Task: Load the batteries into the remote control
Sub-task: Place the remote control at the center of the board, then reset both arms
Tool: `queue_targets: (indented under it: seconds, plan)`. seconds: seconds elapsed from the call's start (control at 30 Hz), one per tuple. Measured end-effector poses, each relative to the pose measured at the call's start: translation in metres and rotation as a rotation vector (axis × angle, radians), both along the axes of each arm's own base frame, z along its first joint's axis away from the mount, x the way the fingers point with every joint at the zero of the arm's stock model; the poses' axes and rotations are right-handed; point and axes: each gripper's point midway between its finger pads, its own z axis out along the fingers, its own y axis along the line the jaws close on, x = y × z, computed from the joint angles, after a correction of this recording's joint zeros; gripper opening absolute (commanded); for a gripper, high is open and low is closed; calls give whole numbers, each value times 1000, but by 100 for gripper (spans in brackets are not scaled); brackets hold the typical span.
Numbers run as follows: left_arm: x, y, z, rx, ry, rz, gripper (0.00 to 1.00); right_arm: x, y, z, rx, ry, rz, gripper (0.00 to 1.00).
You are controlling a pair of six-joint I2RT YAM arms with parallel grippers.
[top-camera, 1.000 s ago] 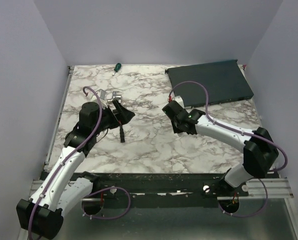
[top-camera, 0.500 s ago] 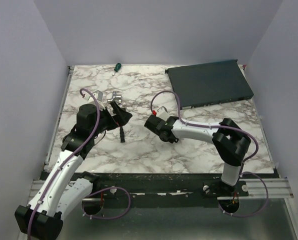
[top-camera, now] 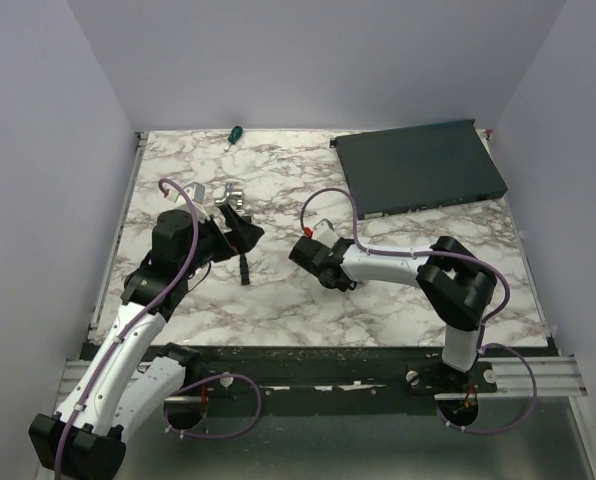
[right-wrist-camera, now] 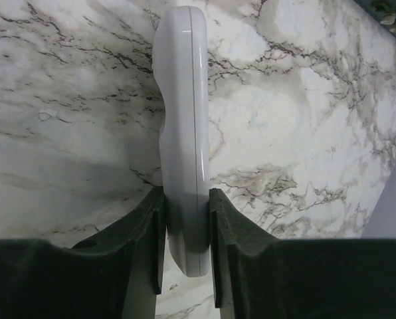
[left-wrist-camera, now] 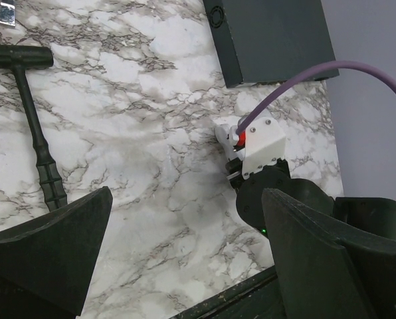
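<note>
The remote control (right-wrist-camera: 181, 100), a slim white bar seen edge-on, is clamped between my right gripper's (right-wrist-camera: 187, 199) two dark fingers over the marble. From above, the right gripper (top-camera: 311, 246) sits near the table's middle. My left gripper (top-camera: 240, 228) hovers to its left. In the left wrist view it (left-wrist-camera: 185, 199) is wide open, with nothing held between its fingers. The batteries are out of view.
A large dark flat box (top-camera: 418, 165) lies at the back right. A green-handled screwdriver (top-camera: 234, 133) rests at the back edge. A silver bracket (top-camera: 223, 192) and a black T-handled tool (top-camera: 244, 268) lie close to the left gripper.
My right arm has lowered and turned its gripper near the table's middle, its elbow folding, with the remote in its grip. The left arm has barely shifted.
</note>
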Motion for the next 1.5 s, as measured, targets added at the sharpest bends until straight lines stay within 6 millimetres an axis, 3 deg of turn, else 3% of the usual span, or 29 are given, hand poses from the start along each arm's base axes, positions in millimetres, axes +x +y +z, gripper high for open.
queue_targets:
  seconds: [0.5,0.73,0.87,1.1,1.17,1.3,1.5]
  plan:
    - [-1,3,-6,-6,11,10,99,-8,9,-11,48,43,27,56]
    - [-2,5,-6,-7,7,16,99,-16,29,-3,219,52,59,69]
    - [-2,7,-7,-7,6,24,99,-18,47,15,364,35,93,74]
    - [0,13,-9,0,13,48,99,-19,71,70,752,-24,125,74]
    - [1,16,-10,7,12,60,99,-5,57,83,878,-49,79,73]
    - [0,21,-6,14,-15,79,99,26,-6,96,1019,-178,-74,73]
    - [-1,34,-4,55,-61,125,99,26,-83,97,1223,-376,-270,76]
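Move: Still pinched in the right hand near its near-right end, the remote control is turned up on its long edge, close over the marble board. Its middle lies about 2 cm ahead and 2 cm left of the hand, roughly 1 cm below. The dark box is about 22 cm ahead and 14 cm right of that hand; the hammer is some 5 cm ahead and 25 cm left. From the left hand, the remote is about 2 cm ahead, 21 cm right and 21 cm below. Letting go of the remote control, the right hand settles about 1 cm lower as its fingers open. It then draws left some 6 cm while rising, and swings about 15 cm right and slightly forward, clear of the remote, ending nearly 10 cm higher. The wrist rolls its left side up by some 70 degrees and the fingers tip up. The empty left hand, wide open, drifts left. ##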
